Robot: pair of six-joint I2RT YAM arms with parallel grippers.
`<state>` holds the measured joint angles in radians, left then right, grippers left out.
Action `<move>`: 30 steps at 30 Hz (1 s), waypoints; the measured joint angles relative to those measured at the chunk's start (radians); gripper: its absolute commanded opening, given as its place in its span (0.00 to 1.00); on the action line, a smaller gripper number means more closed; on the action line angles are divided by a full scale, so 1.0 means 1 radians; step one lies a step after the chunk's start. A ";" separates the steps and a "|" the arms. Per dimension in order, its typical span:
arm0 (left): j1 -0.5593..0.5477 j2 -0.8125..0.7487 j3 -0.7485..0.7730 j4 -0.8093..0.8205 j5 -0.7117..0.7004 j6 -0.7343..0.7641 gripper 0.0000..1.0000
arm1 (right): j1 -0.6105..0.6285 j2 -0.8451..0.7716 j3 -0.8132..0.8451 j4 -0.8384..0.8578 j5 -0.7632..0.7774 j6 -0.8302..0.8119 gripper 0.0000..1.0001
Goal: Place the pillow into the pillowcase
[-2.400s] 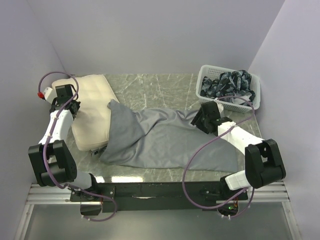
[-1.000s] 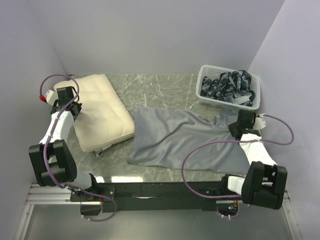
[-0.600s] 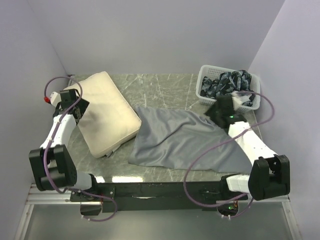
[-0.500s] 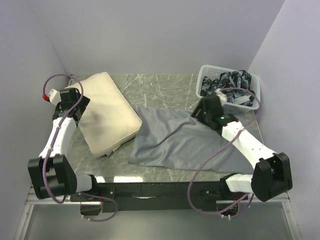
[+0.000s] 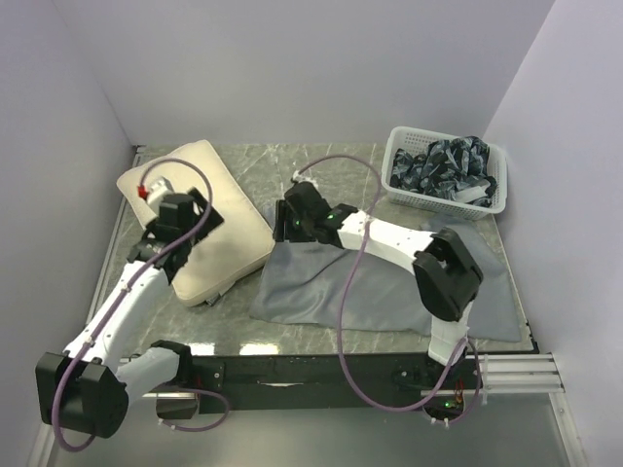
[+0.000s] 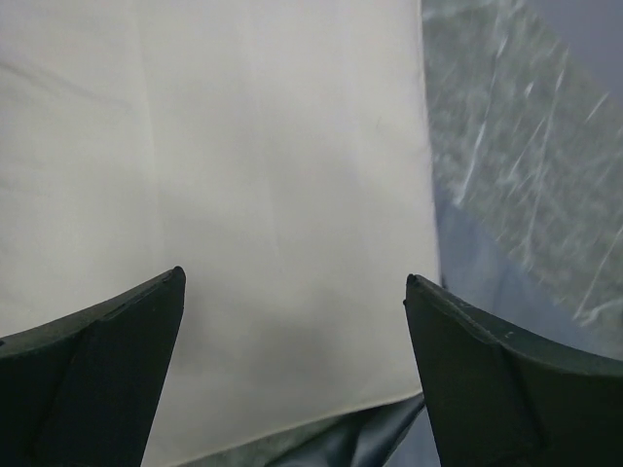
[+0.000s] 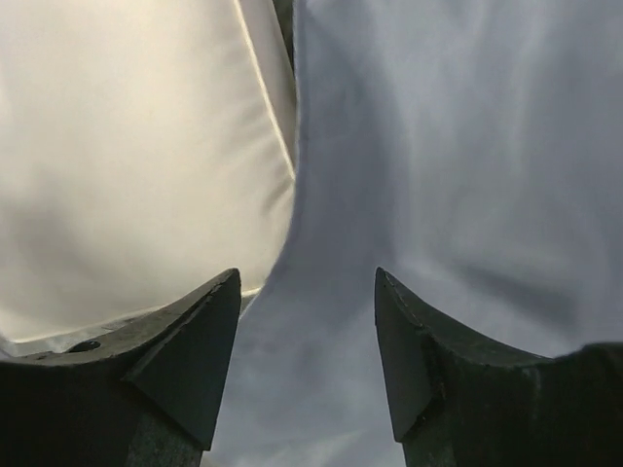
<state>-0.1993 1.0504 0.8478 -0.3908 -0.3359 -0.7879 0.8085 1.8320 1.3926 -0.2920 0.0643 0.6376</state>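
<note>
The cream pillow (image 5: 219,209) lies tilted at the left of the table. The grey pillowcase (image 5: 389,292) lies flat to its right, its left end beside the pillow's right edge. My left gripper (image 5: 206,226) hovers open over the middle of the pillow. In the left wrist view the pillow (image 6: 243,175) fills the space between the spread jaws of the left gripper (image 6: 294,277), and the pillowcase (image 6: 487,282) shows at lower right. My right gripper (image 5: 280,232) is open above the pillowcase's left end. In the right wrist view, the right gripper (image 7: 307,274) has the pillowcase (image 7: 458,146) below it and the pillow (image 7: 127,146) to its left.
A white basket (image 5: 394,161) of dark patterned cloth stands at the back right corner. Marble tabletop (image 5: 321,170) shows behind the pillowcase. Walls close in on the left, back and right. The right arm stretches across the pillowcase.
The left gripper moved from the pillow's far left edge to above its middle. The right arm swung from the right side across to the pillowcase's left end. The pillow turned and the pillowcase shifted.
</note>
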 measured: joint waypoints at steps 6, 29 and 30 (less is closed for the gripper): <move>-0.185 -0.004 -0.097 -0.048 -0.024 -0.002 0.99 | 0.012 0.129 0.009 0.019 -0.047 0.002 0.33; -0.539 0.531 0.136 -0.294 -0.443 -0.014 0.01 | -0.034 -0.086 -0.420 0.211 -0.030 0.082 0.09; -0.522 0.537 0.145 -0.294 -0.439 0.011 0.01 | -0.038 -0.091 -0.443 0.226 -0.048 0.083 0.10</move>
<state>-0.7212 1.5879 0.9932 -0.6846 -0.7753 -0.7769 0.7704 1.7412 0.9497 -0.0658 0.0166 0.7204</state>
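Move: The open left hand is over the pillow; the part of the pillow's near edge towards its right corner lies about 8 cm right, 4 cm back and 12 cm below. That corner is some 14 cm right and 2 cm back of the hand, and the pillowcase's hem about 17 cm right and 5 cm back. From the open right hand, the hem is almost directly beneath, about 7 cm down and 1 cm back; the pillow's right corner is 4 cm to its left, level fore and aft. The right hand sinks about 6 cm onto the pillowcase, closes on its opening hem while low, then draws the pinched cloth right and back, away from the pillow, by some 8 cm while sinking a little more. Meanwhile the left hand comes down about 12 cm while swinging right and back, rolling its left side up some 35 degrees and tipping down, then edges slightly forward and left and shuts its wide-open fingers on the pillow's near edge by the right corner. ##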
